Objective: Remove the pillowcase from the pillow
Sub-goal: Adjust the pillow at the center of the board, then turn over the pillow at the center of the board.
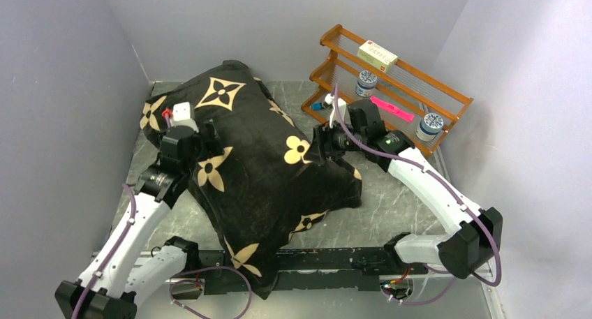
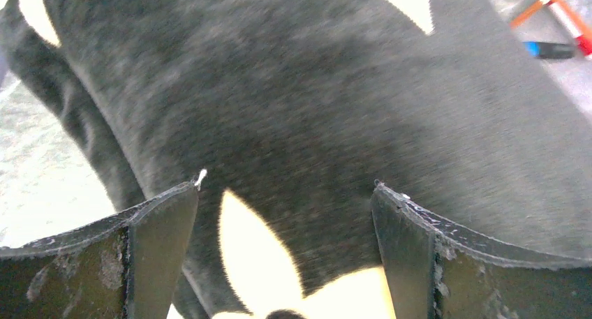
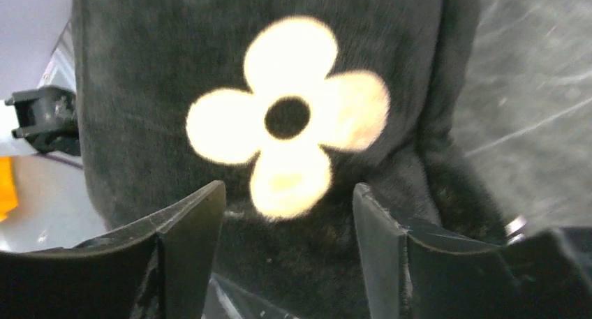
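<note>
The black plush pillowcase [image 1: 258, 165] with tan flower motifs lies diagonally across the table, plump and full. The pillow is hidden inside it. My left gripper [image 1: 213, 143] moves open above the pillowcase's left side. In the left wrist view its jaws [image 2: 287, 186] stand wide apart over black fabric [image 2: 314, 109] and a tan petal. My right gripper [image 1: 315, 150] is at the right side, next to a flower motif [image 1: 297, 149]. Its jaws [image 3: 288, 188] are open with dark plush between them, just below a four-petal flower [image 3: 287, 116]; nothing is pinched.
An orange wooden rack [image 1: 391, 88] leans at the back right, holding a box [image 1: 377, 55], two jars [image 1: 366, 83] and a pink marker [image 1: 392, 109]. A blue marker [image 2: 550, 49] lies by the rack. Grey walls close in on three sides. The marbled tabletop [image 1: 391, 200] shows to the right of the pillowcase.
</note>
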Available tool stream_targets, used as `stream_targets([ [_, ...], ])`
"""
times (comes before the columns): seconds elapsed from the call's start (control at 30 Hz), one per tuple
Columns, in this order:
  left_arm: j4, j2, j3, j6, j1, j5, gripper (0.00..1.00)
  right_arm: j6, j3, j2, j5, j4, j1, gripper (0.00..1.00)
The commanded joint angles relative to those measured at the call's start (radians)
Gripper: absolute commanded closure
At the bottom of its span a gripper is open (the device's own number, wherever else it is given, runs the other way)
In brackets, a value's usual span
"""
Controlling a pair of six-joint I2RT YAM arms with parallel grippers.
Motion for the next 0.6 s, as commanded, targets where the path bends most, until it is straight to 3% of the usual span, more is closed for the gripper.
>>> stream_targets([
  [0.0, -0.016, 0.076, 0.18, -0.053, 0.001, 0.09, 0.0, 0.067, 0.115, 0.053, -0.01, 0.096, -0.058, 0.23],
  [0.13, -0.034, 0.17, 0.286, -0.042, 0.001, 0.2, 0.0, 0.153, 0.135, 0.114, 0.012, 0.203, -0.113, 0.05],
  [0.2, -0.033, 0.212, 0.297, -0.037, 0.001, 0.245, 0.0, 0.18, 0.142, 0.156, -0.011, 0.252, -0.139, 0.02],
  [0.37, -0.033, 0.256, 0.237, -0.044, 0.002, 0.272, 0.0, 0.236, 0.159, 0.258, -0.078, 0.342, -0.143, 0.0],
  [0.57, -0.002, 0.214, 0.013, -0.1, 0.007, 0.269, 0.0, 0.27, 0.125, 0.336, -0.113, 0.409, -0.103, 0.0],
])
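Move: The pillow's far right edge lies roughly 8 cm ahead of the right hand, 5 cm to its left and 8 cm lower; the small flower print is 1 cm ahead, 6 cm left, and a marker 15 cm ahead, 3 cm right. The left hand's patch of pillow is some 4 cm ahead, 6 cm right and 3 cm below, with the star print 14 cm ahead, 3 cm right, and the big flower 7 cm back, straight in line. Right hand opens, arcing about 11 cm forward towards the pillow's edge; left hops right and forward onto its top. ##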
